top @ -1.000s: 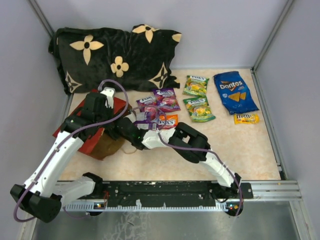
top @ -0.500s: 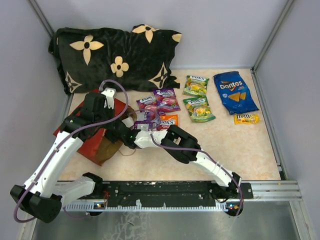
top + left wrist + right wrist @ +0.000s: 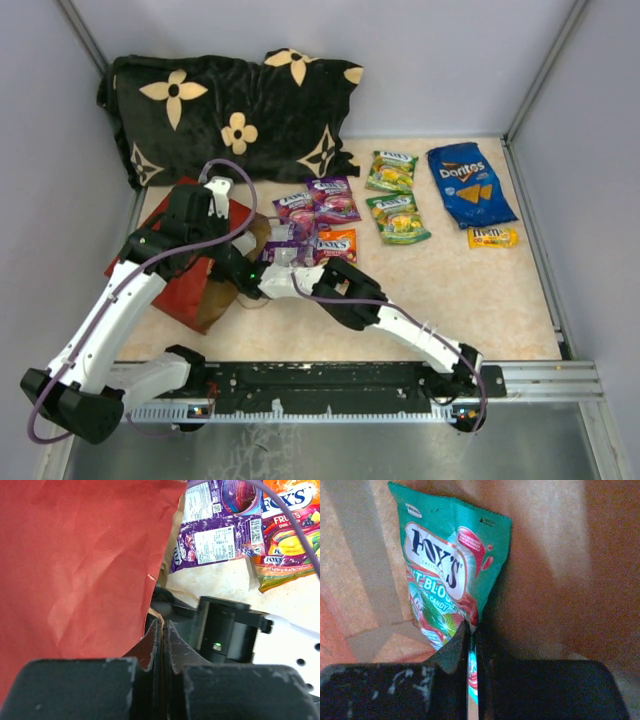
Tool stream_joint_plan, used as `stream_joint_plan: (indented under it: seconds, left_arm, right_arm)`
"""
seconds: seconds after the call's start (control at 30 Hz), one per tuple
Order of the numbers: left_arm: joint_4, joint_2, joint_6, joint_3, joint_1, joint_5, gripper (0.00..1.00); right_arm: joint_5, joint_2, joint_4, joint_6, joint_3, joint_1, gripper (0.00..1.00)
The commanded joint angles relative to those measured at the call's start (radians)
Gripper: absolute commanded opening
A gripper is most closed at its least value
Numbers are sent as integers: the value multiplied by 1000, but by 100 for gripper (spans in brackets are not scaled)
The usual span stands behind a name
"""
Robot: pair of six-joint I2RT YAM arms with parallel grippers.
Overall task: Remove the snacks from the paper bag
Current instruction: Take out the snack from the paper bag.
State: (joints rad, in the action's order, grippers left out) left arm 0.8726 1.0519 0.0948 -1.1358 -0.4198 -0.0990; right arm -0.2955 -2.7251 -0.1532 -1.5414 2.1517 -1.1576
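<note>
The red paper bag [image 3: 180, 295] lies on its side at the left, its mouth facing right. My left gripper [image 3: 162, 625] is shut on the bag's upper edge [image 3: 75, 565] and holds the mouth up. My right gripper [image 3: 471, 627] is deep inside the brown interior [image 3: 555, 580], shut on the lower end of a teal Fox's candy pouch [image 3: 445, 565]. Outside the bag lie the other snacks: purple pouches [image 3: 315, 205], an orange pouch [image 3: 337, 242], two green pouches [image 3: 395, 195], the blue Doritos bag [image 3: 470, 183] and the yellow M&M's packet [image 3: 492, 237].
A black flower-patterned pillow [image 3: 230, 115] fills the back left, close behind the bag. Grey walls close in both sides. The metal rail [image 3: 350, 385] with the arm bases runs along the near edge. The right arm [image 3: 400, 320] stretches across the table's front.
My right arm has pushed further left into the bag, and its jaws have gone from open to shut on the teal pouch. The left gripper has kept its hold.
</note>
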Motion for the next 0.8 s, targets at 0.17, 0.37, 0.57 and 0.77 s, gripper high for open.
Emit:
stream_joint_plan:
  seconds: [0.17, 0.37, 0.57, 0.77]
  left_arm:
    - [-8, -13, 44, -16, -4, -141, 3]
    - [-38, 22, 57, 8, 1, -255, 3]
    - [-54, 18, 50, 1, 39, -323, 4]
    - [-45, 11, 49, -7, 57, -322, 4]
  right_arm:
    - [108, 631, -267, 489, -699, -8, 0]
    - [431, 902, -116, 652, -900, 34, 0]
    - [631, 1146, 173, 959, -935, 119, 0]
    - [616, 1324, 345, 1175, -940, 352, 0]
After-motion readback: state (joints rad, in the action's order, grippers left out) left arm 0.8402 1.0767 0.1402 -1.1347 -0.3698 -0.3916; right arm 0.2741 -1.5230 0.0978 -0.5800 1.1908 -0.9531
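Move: My right hand is deep in the paper bag, already pinching the green Fox's pack, whose middle is about 5 cm farther in, ahead and left. The clear table I draw it out over lies some 25 cm right and 10 cm back; the purple Fox's pack is roughly 20 cm right and 4 cm ahead, the orange Fox's pack 32 cm right and 3 cm ahead. From my left hand, pinching the mouth's rim, the green pack is about 12 cm ahead, 8 cm left and 17 cm below. I keep my right fingers shut on the green pack and pull it quickly out through the mouth, first almost level to the right and back, then steeply up, ending about 25 cm right, 20 cm up and 10 cm back while the hand swings and rolls counter-clockwise. My left hand keeps its pinch on the rim and draws it some 6 cm left and slightly forward, away from the pack, turning counter-clockwise about 15 degrees. ##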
